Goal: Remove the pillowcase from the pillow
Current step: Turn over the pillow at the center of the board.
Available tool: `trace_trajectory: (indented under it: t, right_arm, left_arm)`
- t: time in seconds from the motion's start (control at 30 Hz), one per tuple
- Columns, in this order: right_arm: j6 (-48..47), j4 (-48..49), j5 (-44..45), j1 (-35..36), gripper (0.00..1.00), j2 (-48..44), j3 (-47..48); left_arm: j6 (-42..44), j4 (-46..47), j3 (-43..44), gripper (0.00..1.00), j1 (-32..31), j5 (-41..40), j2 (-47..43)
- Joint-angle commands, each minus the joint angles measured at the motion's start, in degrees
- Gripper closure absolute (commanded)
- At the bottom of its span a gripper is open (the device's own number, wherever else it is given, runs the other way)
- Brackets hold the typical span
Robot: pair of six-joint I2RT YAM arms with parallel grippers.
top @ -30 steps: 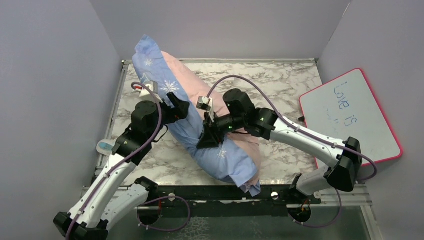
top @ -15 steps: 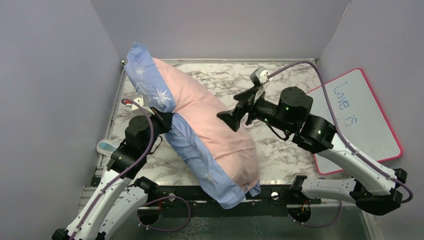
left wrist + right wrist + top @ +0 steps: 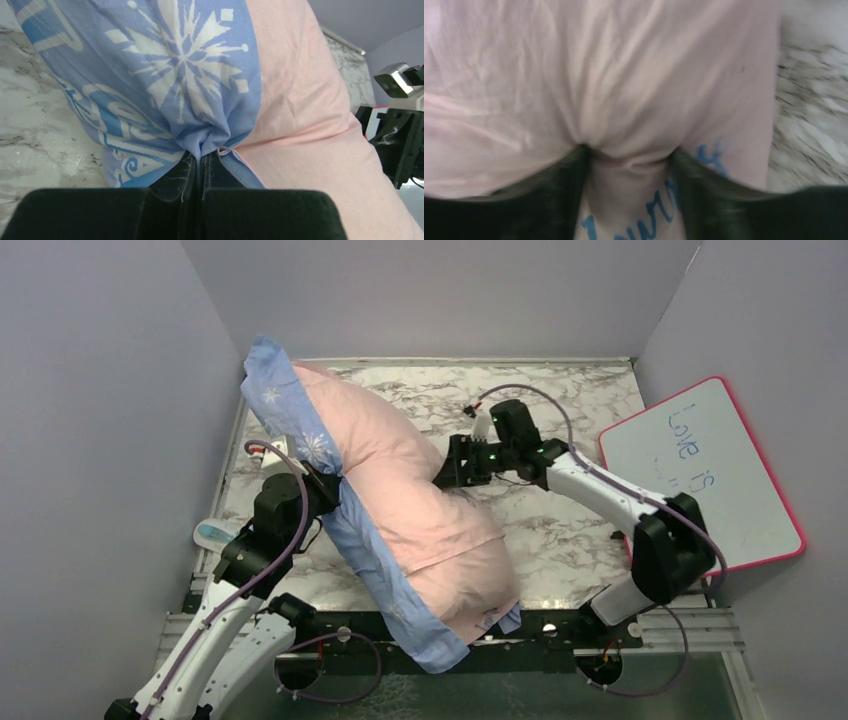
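The pillowcase (image 3: 400, 510) lies stuffed and diagonal across the table, pale pink side up, with a blue snowflake band along its left edge. The pillow is hidden inside it. My left gripper (image 3: 335, 480) is shut on a pinch of the blue fabric at the case's left edge; in the left wrist view the cloth (image 3: 185, 75) gathers into the closed fingertips of that gripper (image 3: 201, 155). My right gripper (image 3: 440, 475) presses into the pink side from the right. Its jaws (image 3: 629, 150) stand apart, with a bulge of pink fabric (image 3: 624, 75) printed with blue cursive between them.
A pink-framed whiteboard (image 3: 700, 470) leans at the table's right edge. A small white and blue object (image 3: 213, 533) sits by the left rim. The marble tabletop (image 3: 560, 410) shows behind and to the right of the pillowcase. Grey walls close in on three sides.
The right gripper let go, swung away to the right, then came back down onto the pink side. The left gripper shut on the blue edge, and the case rolled so pink faces up.
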Motion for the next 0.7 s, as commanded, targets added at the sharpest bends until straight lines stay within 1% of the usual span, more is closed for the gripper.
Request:
trace_trajectory:
  t: [0.0, 0.03, 0.1, 0.13, 0.17, 0.33, 0.47, 0.57, 0.67]
  right_arm:
    - [6.9, 12.9, -21.8, 1.7, 0.51, 2.5, -3.8]
    - [6.2, 12.3, -20.4, 1.8, 0.62, 1.4, -3.2]
    - [2.6, 6.8, -16.2, 1.8, 0.8, -0.5, 0.3]
    - [1.1, 4.4, -14.5, 1.8, 0.93, -1.5, 2.1]
    - [0.2, 2.7, -12.3, 1.8, 0.99, -2.8, 3.4]
    - [-2.5, -0.8, 0.5, 1.7, 0.99, -11.5, 5.0]
    - [-3.5, -3.0, 9.4, 1.7, 0.99, -18.5, 4.0]
    - [-4.1, -4.3, 16.9, 1.7, 0.99, -23.0, 2.7]
    - [-5.2, -6.9, 21.5, 1.7, 0.99, -24.2, 2.6]
  left_arm:
    - [0.5, -1.7, -1.4, 1.0, -0.3, 8.0, 4.3]
    - [0.4, -1.7, -1.3, 1.0, -0.3, 9.0, 5.5]
    - [0.2, -0.9, -1.4, 1.0, -0.3, 11.1, 7.9]
    - [0.2, -0.2, -1.6, 1.0, -0.2, 12.0, 9.1]
    - [0.3, 1.0, -1.8, 1.0, -0.3, 12.9, 10.2]
    - [1.7, 8.3, -0.9, 1.0, -0.3, 15.1, 15.9]
    - [4.8, 16.5, 3.0, 1.0, -0.3, 16.2, 22.9]
    - [7.8, 19.3, 9.2, 1.0, -0.2, 18.1, 31.1]
    - [11.7, 20.1, 17.9, 1.0, 1.6, 20.2, 40.3]
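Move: The left hand already grips the blue hem of the pillowcase; the pillow's middle lies roughly 9 cm to its right, 5 cm back and 12 cm below. The right hand's half-open fingers straddle a fold of the pink side, about 1 cm to its left and 1 cm lower; that fold lies some 18 cm right of the left hand, about level with it fore and aft and 6 cm below. The pillow's middle is about 9 cm left of the right hand, 4 cm back and 5 cm lower. The right hand nudges slightly left into the pillow and shuts its fingers on the pink fold, then lifts about 10 cm while drawing some 7 cm to the right with the cloth pinched, its fingertips tilting up. Keeping its grip on the blue hem at the pillow's left edge, the left hand lowers it 8 to 9 cm while carrying it right and forward about 6 cm each, the wrist tipping down some 15 degrees and turning clockwise. ##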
